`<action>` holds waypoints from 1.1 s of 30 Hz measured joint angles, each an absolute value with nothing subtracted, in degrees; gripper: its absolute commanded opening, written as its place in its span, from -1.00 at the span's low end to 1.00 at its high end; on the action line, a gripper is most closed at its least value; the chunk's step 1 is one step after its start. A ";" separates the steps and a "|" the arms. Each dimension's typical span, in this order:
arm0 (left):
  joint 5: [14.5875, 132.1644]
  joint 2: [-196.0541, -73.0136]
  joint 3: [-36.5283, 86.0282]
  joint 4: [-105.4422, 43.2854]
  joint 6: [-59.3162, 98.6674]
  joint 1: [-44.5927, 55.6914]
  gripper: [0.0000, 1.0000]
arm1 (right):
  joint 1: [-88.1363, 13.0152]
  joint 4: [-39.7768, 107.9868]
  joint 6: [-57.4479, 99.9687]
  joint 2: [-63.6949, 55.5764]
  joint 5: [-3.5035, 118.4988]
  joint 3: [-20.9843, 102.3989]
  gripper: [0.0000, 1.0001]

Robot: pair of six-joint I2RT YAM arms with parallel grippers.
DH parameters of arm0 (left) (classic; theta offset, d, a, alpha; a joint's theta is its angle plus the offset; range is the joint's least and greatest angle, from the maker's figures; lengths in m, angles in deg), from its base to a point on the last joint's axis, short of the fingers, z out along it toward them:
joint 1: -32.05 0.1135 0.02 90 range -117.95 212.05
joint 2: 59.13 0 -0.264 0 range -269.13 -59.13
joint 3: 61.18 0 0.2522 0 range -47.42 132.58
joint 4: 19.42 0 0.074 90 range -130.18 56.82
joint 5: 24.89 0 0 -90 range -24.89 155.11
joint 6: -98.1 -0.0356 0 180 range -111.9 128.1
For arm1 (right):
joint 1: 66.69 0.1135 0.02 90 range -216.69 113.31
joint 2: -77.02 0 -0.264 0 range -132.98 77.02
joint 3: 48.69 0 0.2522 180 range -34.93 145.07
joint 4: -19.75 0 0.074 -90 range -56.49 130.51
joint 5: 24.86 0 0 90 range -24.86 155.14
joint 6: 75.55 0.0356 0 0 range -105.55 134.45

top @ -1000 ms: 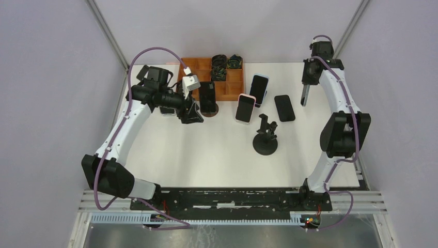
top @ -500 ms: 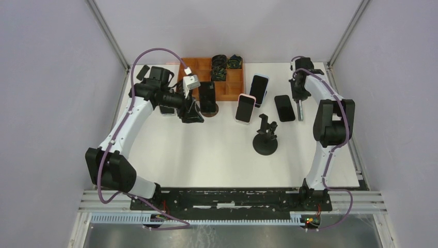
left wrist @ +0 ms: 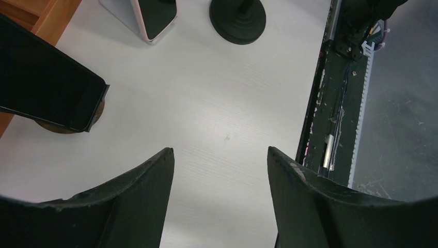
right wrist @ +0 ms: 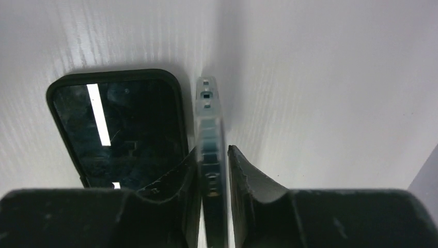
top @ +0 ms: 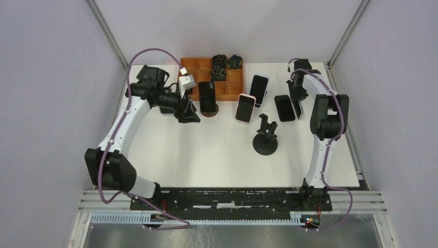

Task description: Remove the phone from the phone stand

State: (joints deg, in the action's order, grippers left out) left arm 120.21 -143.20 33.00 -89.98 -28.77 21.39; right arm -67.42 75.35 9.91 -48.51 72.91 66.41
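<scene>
My right gripper [right wrist: 213, 149] is low at the back right [top: 297, 103], and a slim phone [right wrist: 209, 111] stands on edge between its fingers. Thin gaps show on both sides of this phone, so the jaws are slightly open around it. Its far end is at the table, right beside a black phone [right wrist: 121, 129] lying flat [top: 284, 107]. An empty black phone stand [top: 265, 140] sits mid-table. My left gripper [left wrist: 219, 150] is open and empty, just left [top: 192, 113] of a black phone [top: 207, 96] propped on a brown stand [left wrist: 57, 126].
A pink-cased phone [top: 246, 108] and a blue-cased phone [top: 259, 89] lean on stands near the middle back. An orange compartment tray [top: 227, 92] with dark parts sits at the back. The black base rail [left wrist: 341, 103] borders the near edge.
The right arm swung in from the back right corner and lowered the phone beside the flat black phone; its jaws eased apart. The left gripper shifted slightly left.
</scene>
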 measured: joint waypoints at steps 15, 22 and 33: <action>122.74 -143.20 33.00 -90.92 -29.79 22.51 0.44 | -73.63 67.40 11.75 -43.79 66.83 59.16 0.38; 122.81 -143.20 33.00 -90.94 -29.79 22.60 0.45 | -73.15 65.63 12.34 -40.38 68.84 57.17 0.96; 123.24 -143.88 37.68 -91.97 -27.24 25.92 1.00 | -73.08 47.92 22.52 -7.82 57.87 33.17 0.96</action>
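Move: The right hand, low over the table, has the phone on its long edge between its fingers. The bare spot for it lies roughly 3 cm to the right, 2 cm back and 4 cm down. A black phone lies flat some 6 cm left and 3 cm back; the blue phone on its stand is about 18 cm left and 2 cm ahead, the empty phone stand 18 cm left and 21 cm back. From the left hand, the spot is roughly 50 cm right, 18 cm ahead and 22 cm below. Rightward and slightly down, the right hand eases about 3.5 cm away from the flat black phone while its fingers open from around the edge-on phone, letting it go onto the table. Then it climbs clear, about 16 cm, fingers wide, drawing back and a little left late on as the fingers tip up forward some 40 degrees. The left hand rises slightly and opens wider. ##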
